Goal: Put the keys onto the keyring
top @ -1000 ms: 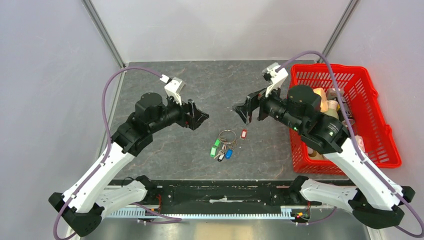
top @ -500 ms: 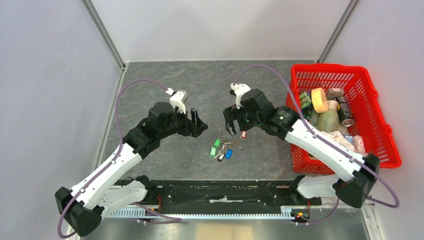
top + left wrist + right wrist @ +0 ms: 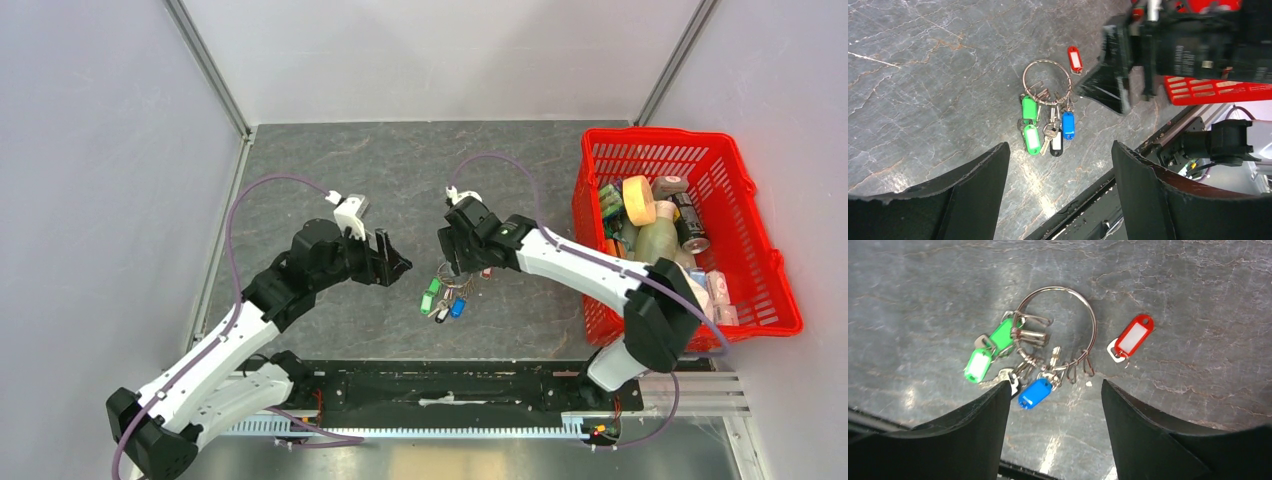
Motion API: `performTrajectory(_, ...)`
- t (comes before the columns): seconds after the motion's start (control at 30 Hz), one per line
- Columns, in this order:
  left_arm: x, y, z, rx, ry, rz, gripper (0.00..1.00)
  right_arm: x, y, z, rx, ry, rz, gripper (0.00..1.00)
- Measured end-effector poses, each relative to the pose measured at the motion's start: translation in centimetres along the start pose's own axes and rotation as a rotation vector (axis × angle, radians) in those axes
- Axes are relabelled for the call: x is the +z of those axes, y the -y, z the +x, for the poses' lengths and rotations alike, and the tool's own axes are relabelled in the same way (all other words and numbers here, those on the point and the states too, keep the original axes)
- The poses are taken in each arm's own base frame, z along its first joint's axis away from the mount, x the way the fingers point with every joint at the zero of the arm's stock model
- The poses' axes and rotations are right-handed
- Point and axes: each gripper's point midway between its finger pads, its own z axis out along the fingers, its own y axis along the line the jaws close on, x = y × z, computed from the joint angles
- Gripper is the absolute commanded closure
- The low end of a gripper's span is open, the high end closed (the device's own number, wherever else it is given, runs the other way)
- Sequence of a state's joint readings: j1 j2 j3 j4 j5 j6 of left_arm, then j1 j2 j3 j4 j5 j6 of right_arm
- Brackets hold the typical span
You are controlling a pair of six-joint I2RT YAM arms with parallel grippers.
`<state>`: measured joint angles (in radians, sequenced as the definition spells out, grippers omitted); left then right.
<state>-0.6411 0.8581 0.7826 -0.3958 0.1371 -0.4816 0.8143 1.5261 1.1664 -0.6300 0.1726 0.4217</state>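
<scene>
The keyring (image 3: 1055,288), a thin silver wire ring, lies flat on the dark stone table (image 3: 330,160). Two green keys (image 3: 977,365), a blue key (image 3: 1034,393) and a black-headed one (image 3: 1056,145) hang from its small loops. The red key (image 3: 1133,336) lies loose just right of the ring, not touching it. My right gripper (image 3: 1055,384) hovers open right above the ring (image 3: 456,268), nothing between its fingers. My left gripper (image 3: 400,258) stands open a short way left of the bunch (image 3: 1032,140), also empty.
A red plastic basket (image 3: 655,131) with several household items stands at the table's right side. The black rail (image 3: 430,385) of the arm bases runs along the near edge, close in front of the keys.
My right arm has swung left and down from beside the basket until its gripper is over the keyring. The left gripper has shifted slightly toward the near edge.
</scene>
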Motion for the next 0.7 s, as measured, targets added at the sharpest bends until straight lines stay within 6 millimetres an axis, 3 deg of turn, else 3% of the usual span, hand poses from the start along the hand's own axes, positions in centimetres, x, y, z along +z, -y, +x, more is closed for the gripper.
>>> performTrajectory(0.1, -0.4, 0.3, 0.0, -0.005, 0.01, 0.021, 0.19, 1.9, 0.5, 0.6, 0.024, -0.028, 0.053, 0.4)
performTrajectory(0.27, -1.3, 0.9, -0.2, -0.004, 0.036, 0.048, 0.19, 4.3, 1.7, 0.6, 0.076, -0.053, 0.109, 0.44)
performTrajectory(0.47, -1.6, 1.1, -0.5, -0.002, 0.05, 0.057, 0.19, 5.8, 3.6, -0.4, 0.151, -0.041, 0.127, 0.47)
performTrajectory(0.7, -1.0, 0.8, 0.3, -0.006, 0.015, 0.053, 0.19, 8.6, 3.2, 1.4, 0.145, -0.116, 0.116, 0.52)
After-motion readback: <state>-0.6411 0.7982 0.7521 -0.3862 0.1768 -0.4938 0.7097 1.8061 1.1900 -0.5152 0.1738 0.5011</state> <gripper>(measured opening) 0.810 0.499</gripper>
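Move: The keyring's hoop lies about 4 cm ahead of the right hand, 2 cm to its left and some 11 cm below. From that hand, and just as low, the loose red key tag is about 6 cm ahead and 5 cm right, the blue tag 3 cm back and 1 cm left, and the two green tags level with it, 7 cm left. From the left hand, the keyring is roughly 11 cm ahead, 10 cm right and 21 cm below. Lower the right gripper about 8 cm towards the right-hand arc of the keyring's hoop, working forward some 4 to 5 cm on the way, then finishing straight down. Turn it about 10 degrees clockwise, tip the fingers a little more steeply down, and narrow them from roughly three-quarters to half open, leaving them apart above the wire. ##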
